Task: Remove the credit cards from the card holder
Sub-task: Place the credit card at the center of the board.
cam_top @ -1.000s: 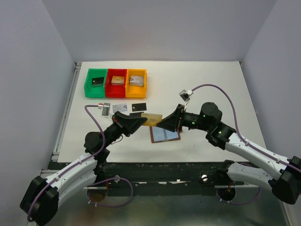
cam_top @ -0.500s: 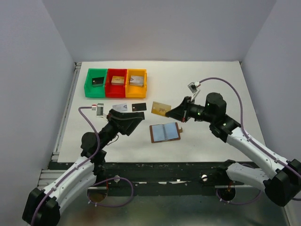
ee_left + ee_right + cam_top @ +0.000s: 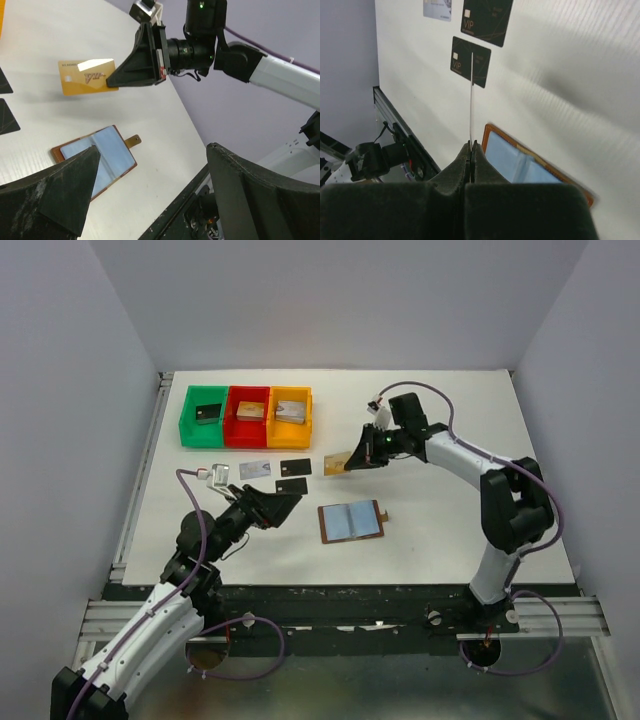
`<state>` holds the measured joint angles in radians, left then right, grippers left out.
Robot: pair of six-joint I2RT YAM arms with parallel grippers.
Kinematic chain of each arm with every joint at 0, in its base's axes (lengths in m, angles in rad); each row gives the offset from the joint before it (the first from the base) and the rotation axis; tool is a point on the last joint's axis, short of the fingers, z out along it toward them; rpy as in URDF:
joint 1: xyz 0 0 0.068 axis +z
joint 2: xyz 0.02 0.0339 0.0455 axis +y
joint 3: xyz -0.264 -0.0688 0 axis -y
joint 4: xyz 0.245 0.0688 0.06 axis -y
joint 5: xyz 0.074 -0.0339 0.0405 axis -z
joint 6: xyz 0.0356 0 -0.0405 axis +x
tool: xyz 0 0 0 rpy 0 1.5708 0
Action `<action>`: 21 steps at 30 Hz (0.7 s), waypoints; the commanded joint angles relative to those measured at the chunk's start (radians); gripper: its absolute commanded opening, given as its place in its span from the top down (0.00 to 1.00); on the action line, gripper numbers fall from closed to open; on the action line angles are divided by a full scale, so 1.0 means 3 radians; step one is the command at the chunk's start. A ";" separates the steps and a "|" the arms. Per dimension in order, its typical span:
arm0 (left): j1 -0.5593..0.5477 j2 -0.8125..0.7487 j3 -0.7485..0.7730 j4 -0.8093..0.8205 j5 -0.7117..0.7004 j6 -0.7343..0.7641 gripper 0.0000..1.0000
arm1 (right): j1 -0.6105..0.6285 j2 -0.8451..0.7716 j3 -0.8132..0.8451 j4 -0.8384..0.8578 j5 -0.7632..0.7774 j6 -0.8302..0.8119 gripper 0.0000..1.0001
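The card holder (image 3: 350, 522) lies open on the table, brown rim and light blue lining up, also in the left wrist view (image 3: 95, 159) and the right wrist view (image 3: 530, 162). My right gripper (image 3: 353, 461) is shut on a gold credit card (image 3: 337, 462), held above the table behind the holder; the card shows face-on (image 3: 87, 76) and edge-on (image 3: 471, 100). One silver card (image 3: 255, 469) and two black cards (image 3: 295, 467) (image 3: 291, 484) lie flat left of it. My left gripper (image 3: 283, 504) hangs open and empty, left of the holder.
Green (image 3: 205, 416), red (image 3: 248, 416) and orange (image 3: 290, 417) trays stand in a row at the back left, each with bank cards inside. The table's near edge with its black rail (image 3: 175, 215) runs below my left arm.
My left gripper let go of the gold card, opened wide and drew back to the left. My right gripper shut on the card and carried it down and away from the holder.
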<state>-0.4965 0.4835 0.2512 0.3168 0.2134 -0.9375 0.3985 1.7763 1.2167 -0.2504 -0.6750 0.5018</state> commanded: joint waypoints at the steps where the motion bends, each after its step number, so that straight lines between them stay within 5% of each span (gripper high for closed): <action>1: 0.0024 -0.0022 -0.0096 -0.0136 0.0106 0.0052 0.01 | -0.0065 0.0413 0.0566 -0.0474 -0.0168 -0.0210 1.00; 10: 0.0019 0.0126 -0.0183 0.0028 0.0250 -0.0015 0.02 | -0.0142 0.1068 0.1001 -0.0842 -0.0128 -0.0369 1.00; 21: 0.0024 0.0495 -0.0157 0.0268 0.0357 0.0001 0.01 | -0.0173 0.1253 0.1063 -0.0924 -0.0123 -0.0420 0.99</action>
<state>-0.4965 0.6155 0.2047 0.3504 0.2852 -0.9432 0.3531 2.1284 1.5047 -0.4862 -0.7078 0.3992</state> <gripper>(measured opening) 0.984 0.011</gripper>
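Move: The bare spot on the white board where the gold card is to go lies about 5 cm ahead, 3 cm left and 12 cm below the right hand, which already pinches the card. At that same board level, the two dark cards lie some 14 cm left, one 9 cm ahead, the other 3 cm. The open card holder lies about 8 cm back, 1 cm left. From the left hand the spot is roughly 19 cm ahead, 12 cm right. Lowering the gold card to the bare board right of the dark cards, the right hand first eases forward about 4 cm, then sinks quickly, some 7 cm down in all, its fingers tipping about 10 degrees steeper and keeping their pinch on the card's right end. It stops with the card's far left edge at the board. The open, empty left hand sinks about 5 cm. ##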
